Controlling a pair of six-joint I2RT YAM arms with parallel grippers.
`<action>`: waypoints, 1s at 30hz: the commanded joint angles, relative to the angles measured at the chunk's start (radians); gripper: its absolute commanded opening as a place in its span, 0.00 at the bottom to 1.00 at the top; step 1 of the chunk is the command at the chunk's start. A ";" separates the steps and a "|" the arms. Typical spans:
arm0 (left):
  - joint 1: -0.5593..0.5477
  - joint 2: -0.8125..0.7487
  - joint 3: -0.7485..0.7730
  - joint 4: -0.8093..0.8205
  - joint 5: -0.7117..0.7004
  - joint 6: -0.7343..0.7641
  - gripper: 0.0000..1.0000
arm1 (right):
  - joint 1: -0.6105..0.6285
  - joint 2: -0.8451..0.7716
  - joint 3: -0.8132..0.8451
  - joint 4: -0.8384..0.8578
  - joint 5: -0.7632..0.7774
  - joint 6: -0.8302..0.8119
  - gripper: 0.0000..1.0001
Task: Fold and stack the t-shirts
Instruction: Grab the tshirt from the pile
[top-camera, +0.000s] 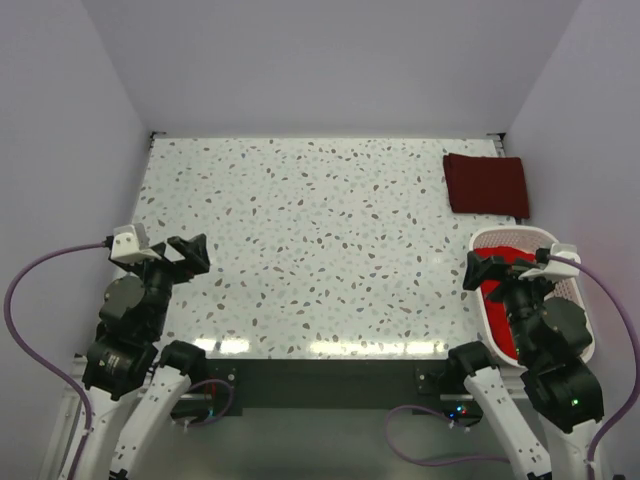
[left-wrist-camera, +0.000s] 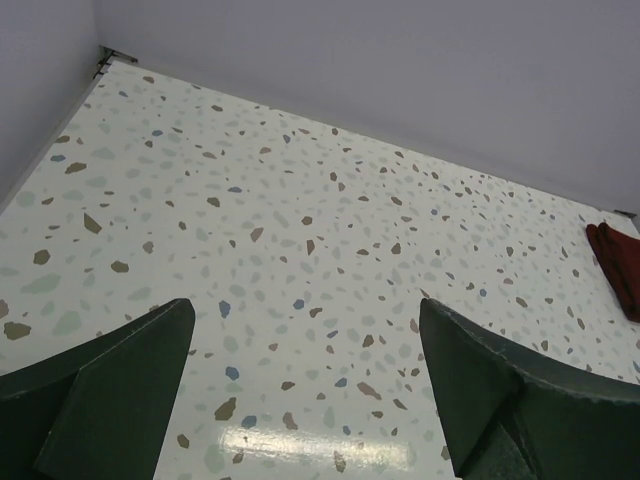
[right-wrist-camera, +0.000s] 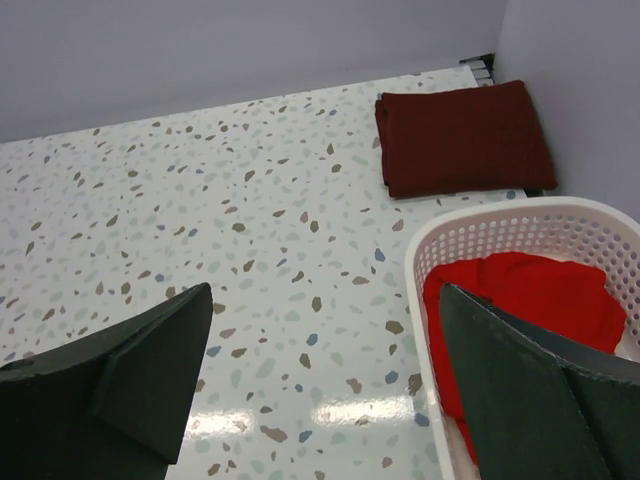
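Observation:
A dark maroon t-shirt (top-camera: 485, 184) lies folded flat at the table's far right corner; the right wrist view shows this maroon t-shirt (right-wrist-camera: 462, 138) too, and the left wrist view catches its edge (left-wrist-camera: 617, 262). A bright red t-shirt (right-wrist-camera: 530, 297) lies bunched inside the white basket (top-camera: 492, 238) at the near right. My right gripper (top-camera: 483, 272) hangs open just above the basket's left rim, nothing between its fingers. My left gripper (top-camera: 187, 254) stands open over bare table at the near left, far from both shirts.
The white slatted basket (right-wrist-camera: 500, 218) stands against the right wall. Grey walls close the table on the left, back and right. Speckled tabletop (top-camera: 310, 240) stretches between the arms and the maroon shirt.

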 joint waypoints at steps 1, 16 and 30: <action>-0.003 -0.003 -0.018 0.068 -0.015 -0.015 1.00 | 0.003 0.014 -0.003 0.046 -0.002 -0.006 0.99; -0.003 -0.082 -0.156 0.145 0.042 0.017 1.00 | 0.003 0.500 0.072 0.114 -0.027 0.173 0.99; -0.024 -0.124 -0.164 0.146 0.050 0.034 1.00 | -0.333 0.941 0.187 0.130 0.217 0.318 0.99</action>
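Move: Inside the white basket, the red t-shirt pile lies about 5 cm ahead of the right hand, some 17 cm to its right and 26 cm below. The basket's middle is roughly 5 cm ahead and 19 cm to the right, 24 cm down; the dark red folded shirt lies about 42 cm ahead and 21 cm right, 31 cm below. From the left hand the pile is some 88 cm to the right, level with it and about 24 cm below. Reaching out and down with open fingers, the right hand travels about 15 cm forward and 11 cm down towards the red pile. It tips its fingers some 35 degrees downward, then turns clockwise and swings right across the basket's left side, still moving and touching nothing. The empty left hand sinks about 3 cm. ##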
